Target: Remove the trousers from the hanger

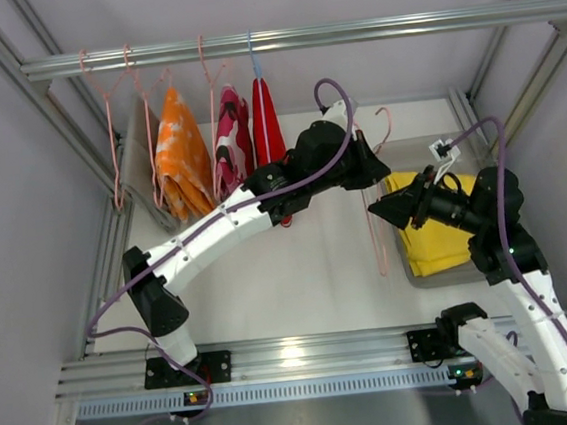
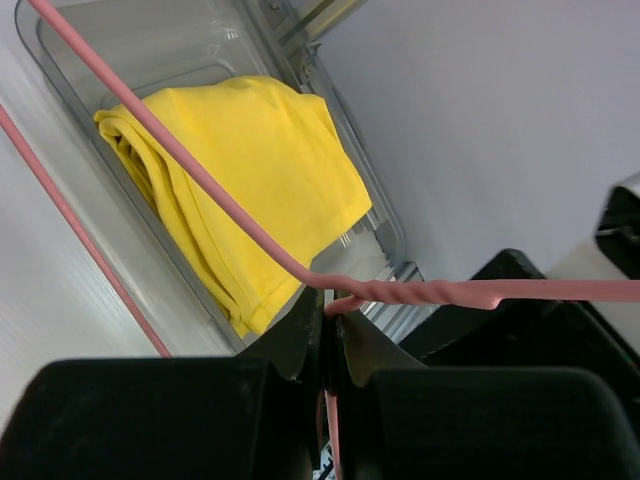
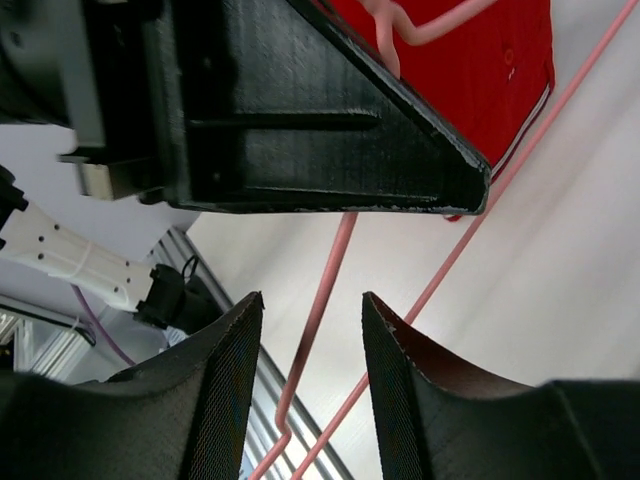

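Note:
The yellow trousers [image 1: 442, 242] lie folded in a clear bin [image 1: 420, 278] at the right, off the hanger. In the left wrist view the trousers [image 2: 270, 160] fill the bin [image 2: 150, 40] below the wire. The pale pink hanger [image 1: 377, 234] hangs bare in mid-air. My left gripper [image 1: 368, 169] is shut on it just under its twisted neck [image 2: 420, 292], jaws [image 2: 333, 310] pinched on the wire. My right gripper [image 1: 373, 207] points left at the hanger. Its fingers [image 3: 312, 297] stand open, with one strand of the hanger [image 3: 335, 260] running between them, touching neither.
A metal rail [image 1: 297, 38] crosses the back. On it hang an orange-and-white garment [image 1: 179, 152], a pink patterned one [image 1: 232, 142], a red one [image 1: 267, 124] on a blue hanger, and a grey one on a pink hanger [image 1: 111, 139] at the left. Frame walls close in both sides.

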Tool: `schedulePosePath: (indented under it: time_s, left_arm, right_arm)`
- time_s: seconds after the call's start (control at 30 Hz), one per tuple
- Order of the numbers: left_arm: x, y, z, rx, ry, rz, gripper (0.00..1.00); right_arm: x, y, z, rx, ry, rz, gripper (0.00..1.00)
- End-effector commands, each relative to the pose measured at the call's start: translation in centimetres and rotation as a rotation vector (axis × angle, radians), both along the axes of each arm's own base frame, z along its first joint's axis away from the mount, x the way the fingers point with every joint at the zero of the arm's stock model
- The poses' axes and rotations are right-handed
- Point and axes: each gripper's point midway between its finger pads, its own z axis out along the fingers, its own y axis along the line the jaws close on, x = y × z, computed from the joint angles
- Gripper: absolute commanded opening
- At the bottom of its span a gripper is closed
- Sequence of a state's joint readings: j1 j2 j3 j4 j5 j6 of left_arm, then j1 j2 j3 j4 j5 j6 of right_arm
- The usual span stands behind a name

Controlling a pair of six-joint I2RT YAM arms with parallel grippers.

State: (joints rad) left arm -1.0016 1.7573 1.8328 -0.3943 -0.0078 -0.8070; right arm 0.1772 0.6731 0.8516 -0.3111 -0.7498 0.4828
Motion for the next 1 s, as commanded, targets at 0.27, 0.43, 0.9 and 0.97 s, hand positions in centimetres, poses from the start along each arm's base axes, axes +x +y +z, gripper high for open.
schedulePosePath:
  time_s: [0.27, 0.43, 0.9, 0.97]
  left_arm:
    - [-0.8, -1.2, 3.7, -0.094, -0.090, -0.070, 0.00]
    - [-0.9, 0.1, 4.0, -0.113, -0.145, -0.141, 0.44]
    - [-2.4, 11.0, 9.4, -0.149, -0.472, -0.169, 0.99]
    - [-2.7, 11.8, 9.9, -0.143, -0.514, -0.163, 0.99]
  right_arm:
    - [-0.4, 0.8, 2.1, 0.025, -0.124, 0.026, 0.00]
    - [-1.6, 0.5, 3.6, 0.028, -0.160, 0.021, 0.00]
    - [0.3, -3.9, 3.1, -0.063, -0.093, -0.298, 0.00]
    - [0.6, -3.7, 3.3, -0.054, -0.086, -0.294, 0.00]
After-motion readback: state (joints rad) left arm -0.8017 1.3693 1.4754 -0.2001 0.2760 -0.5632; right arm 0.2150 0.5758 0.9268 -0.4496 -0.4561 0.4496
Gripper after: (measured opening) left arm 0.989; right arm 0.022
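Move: The empty pink hanger's neck is already pinched in the left fingers. Its near shoulder wire already lies between the right gripper's half-open fingers, within a centimetre or so; from the right hand the neck is about 7 cm ahead and 3 above. The yellow trousers lie in the tray some 7 cm ahead, 14 to the right and 28 below the right hand; the red garment hangs about 22 cm left and 8 ahead of the left. Sink the right gripper a touch and shut its fingers on the hanger's near shoulder wire before the left lets go. Then open the left gripper wide, free the neck and pull away about 11 cm to the left, rising some 5 cm late on. Keeping its pinch, lift the right hand slightly and draw it about 3 cm right, turning some 15 degrees clockwise. ##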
